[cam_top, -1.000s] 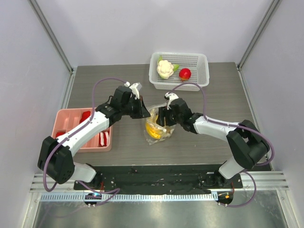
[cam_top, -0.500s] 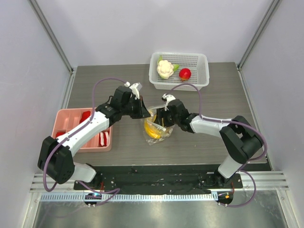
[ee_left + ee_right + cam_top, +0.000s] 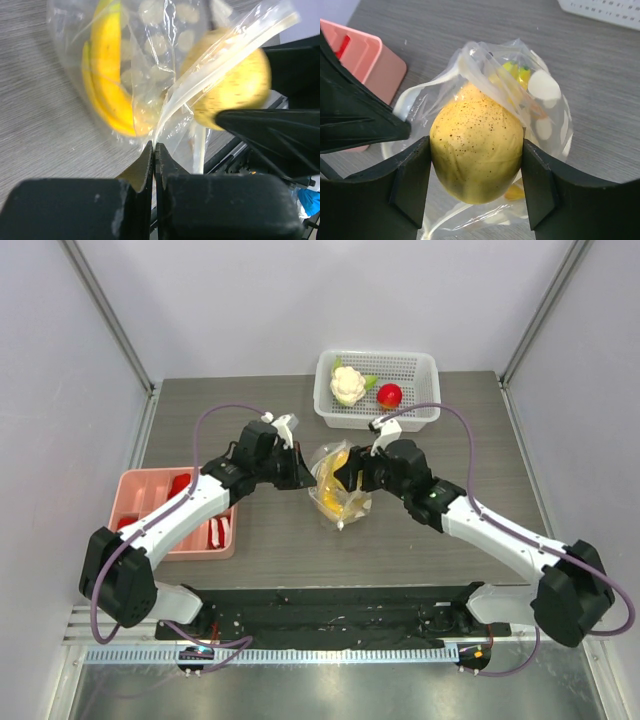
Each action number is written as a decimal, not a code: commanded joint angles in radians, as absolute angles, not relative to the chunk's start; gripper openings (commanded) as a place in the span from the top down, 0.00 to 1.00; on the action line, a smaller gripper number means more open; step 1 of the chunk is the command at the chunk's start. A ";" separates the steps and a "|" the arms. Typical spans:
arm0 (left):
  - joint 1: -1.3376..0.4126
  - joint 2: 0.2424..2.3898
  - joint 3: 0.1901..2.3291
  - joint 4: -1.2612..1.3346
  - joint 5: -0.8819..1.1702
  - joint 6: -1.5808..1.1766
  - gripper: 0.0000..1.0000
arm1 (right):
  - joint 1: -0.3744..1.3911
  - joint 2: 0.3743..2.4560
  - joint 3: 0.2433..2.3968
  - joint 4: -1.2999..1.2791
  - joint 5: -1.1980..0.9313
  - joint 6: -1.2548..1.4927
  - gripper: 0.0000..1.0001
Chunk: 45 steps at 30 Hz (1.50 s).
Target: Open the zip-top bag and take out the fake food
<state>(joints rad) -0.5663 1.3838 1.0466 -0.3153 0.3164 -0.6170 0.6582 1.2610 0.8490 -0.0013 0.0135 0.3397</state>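
The clear dotted zip-top bag hangs at the table's middle, also seen in the left wrist view and right wrist view. My left gripper is shut on the bag's rim. My right gripper is shut on a yellow speckled round fruit, held at the bag's mouth. A yellow banana bunch lies inside the bag. A white cauliflower and a red round fruit lie in the white basket.
A pink tray with red pieces stands at the left, also showing in the right wrist view. The white perforated basket stands at the back. Grey walls close in on both sides.
My right gripper has moved back and to the right, lifting the yellow round fruit up out of the bag's mouth. The bag has been pulled upward. The left gripper has stayed put.
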 commanded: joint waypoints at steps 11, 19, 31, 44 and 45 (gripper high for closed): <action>-0.561 1.304 1.074 -0.318 0.292 -0.592 1.00 | 0.617 1.224 1.052 -0.084 -0.147 0.443 0.60; -0.561 1.131 1.035 -0.278 0.163 -0.557 1.00 | 0.632 1.164 0.847 -0.054 -0.301 0.534 0.61; -0.548 1.198 1.081 -0.331 0.244 -0.572 1.00 | 0.612 1.121 1.149 -0.287 -0.040 0.451 0.58; -0.548 1.182 1.220 -0.409 0.248 -0.561 1.00 | 0.341 1.692 1.621 -0.242 0.124 0.269 0.53; -0.546 1.192 1.262 -0.446 0.250 -0.545 1.00 | 0.325 1.733 1.650 -0.248 0.139 0.256 0.53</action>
<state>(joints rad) -0.5529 1.1755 1.0744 -0.3698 0.2264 -0.5686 0.3634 1.6161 1.5196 -0.2428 0.0238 0.3531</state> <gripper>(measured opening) 0.003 0.682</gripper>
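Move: Ahead of the right hand, which already grips the pear in the bag's mouth, the white basket's middle lies some 25 cm out, 9 cm to the right and 12 cm lower. In it the cauliflower sits about 26 cm ahead and 1 cm right, the red fruit about 24 cm ahead and 12 cm right. The bananas are in the bag, roughly 2 cm back, 4 cm left and 11 cm below. From the left hand the basket is about 27 cm forward, 16 cm right. Working the pear free of the bag, the right hand rises about 6 cm, draws back and dips to its starting height, then climbs steeply and swings forward and rightward towards the basket, turning nearly 20 degrees clockwise and sinking a little at the end, its grip kept. The left hand, still pinching the bag's rim, lifts some 8 cm, settles partway and shifts slightly left. ##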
